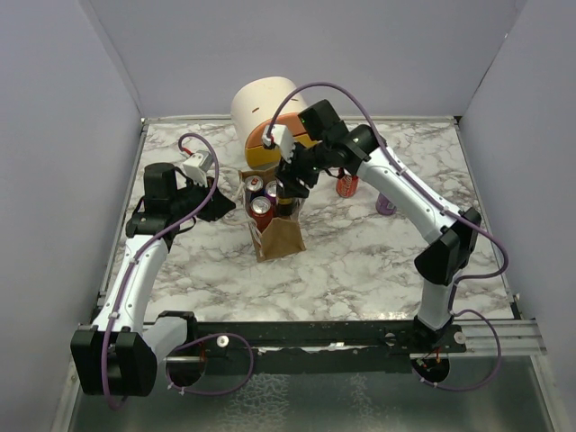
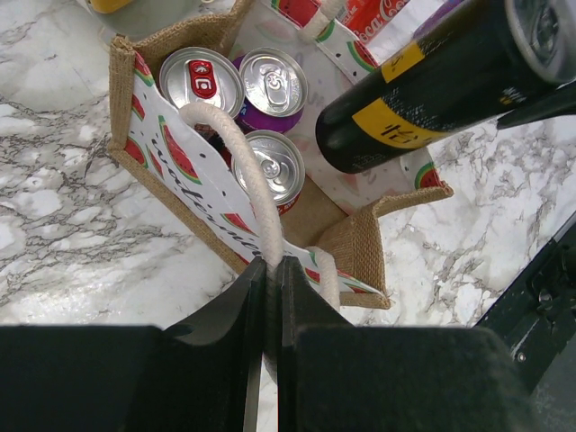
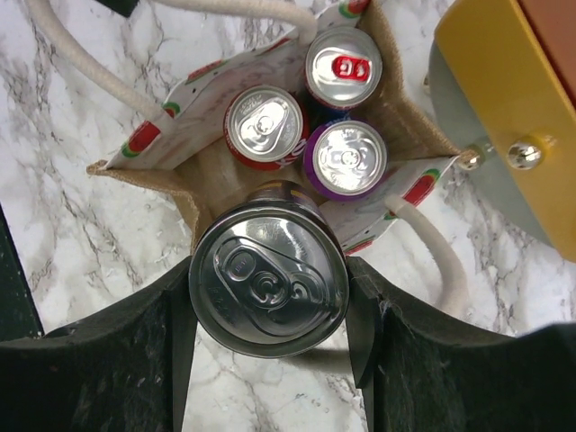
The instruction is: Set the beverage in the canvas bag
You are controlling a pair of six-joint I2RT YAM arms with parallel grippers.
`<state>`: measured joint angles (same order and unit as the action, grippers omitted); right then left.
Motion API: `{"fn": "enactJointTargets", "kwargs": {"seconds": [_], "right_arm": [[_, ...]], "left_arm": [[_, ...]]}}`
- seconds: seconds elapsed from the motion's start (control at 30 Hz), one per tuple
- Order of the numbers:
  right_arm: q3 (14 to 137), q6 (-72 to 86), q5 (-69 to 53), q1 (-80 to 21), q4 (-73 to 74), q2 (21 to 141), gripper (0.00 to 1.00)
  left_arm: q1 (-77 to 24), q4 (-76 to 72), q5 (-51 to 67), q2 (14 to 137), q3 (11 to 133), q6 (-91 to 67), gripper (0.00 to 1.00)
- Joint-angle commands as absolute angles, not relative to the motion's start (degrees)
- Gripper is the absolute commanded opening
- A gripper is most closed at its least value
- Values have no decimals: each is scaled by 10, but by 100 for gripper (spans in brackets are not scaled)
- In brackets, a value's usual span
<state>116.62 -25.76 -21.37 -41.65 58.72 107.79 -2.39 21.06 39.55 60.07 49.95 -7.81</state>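
Note:
The canvas bag (image 1: 279,236) stands open at mid-table, tan with a watermelon-print lining (image 2: 360,247) (image 3: 193,193). Three cans stand inside it: a silver-topped can with a red tab (image 3: 343,65), a purple one (image 3: 344,158) and a red one (image 3: 265,126). My left gripper (image 1: 220,205) (image 2: 271,263) is shut on the bag's near cream handle (image 2: 236,153). My right gripper (image 1: 290,191) (image 3: 270,281) is shut on a black beverage can with a yellow label (image 2: 423,90) (image 3: 268,279). It holds the can tilted just above the bag's open mouth, over the free corner.
A cream-and-orange rounded drawer box (image 1: 265,117) (image 3: 504,99) stands just behind the bag. A red can (image 1: 347,186) and a purple object (image 1: 385,205) sit on the marble to the right of the bag. Walls enclose the table.

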Motion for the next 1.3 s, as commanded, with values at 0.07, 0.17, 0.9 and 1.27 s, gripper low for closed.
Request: {"fn": "enactJointTargets", "kwargs": {"seconds": [0.07, 0.17, 0.9, 1.27], "right_arm": [[1138, -254, -216, -424, 538, 1086, 22], [1122, -253, -218, -425, 524, 1093, 22], [1024, -223, -206, -425, 396, 1135, 21], [1012, -202, -176, -425, 360, 1146, 22]], "left_arm": [[-28, 202, 412, 591, 513, -78, 0], [-29, 201, 412, 592, 512, -78, 0], [-30, 199, 413, 573, 503, -78, 0], [-31, 201, 414, 568, 501, -78, 0]]}}
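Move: The black can is held upright-ish in the right hand. Its free place in the canvas bag lies about 2 cm ahead, 2 cm left and some 17 cm below that hand. The red can stands roughly 7 cm left of that place, level with it. The purple can stands 5 cm ahead and 3 cm left of it, and the red-tab can 6 cm ahead and 9 cm left of it. From the left hand the place is about 4 cm ahead, 13 cm right and 14 cm below. Still pinching the black can near its top, the right hand lowers it some 12 cm, nearly straight down into the bag's free right side, beside the red and purple cans. It eases a little forward and left on the way, the wrist tilting about 5–10 degrees, then sinks no further and keeps its grip. The left hand keeps the bag's rope handle pinched, almost still. ##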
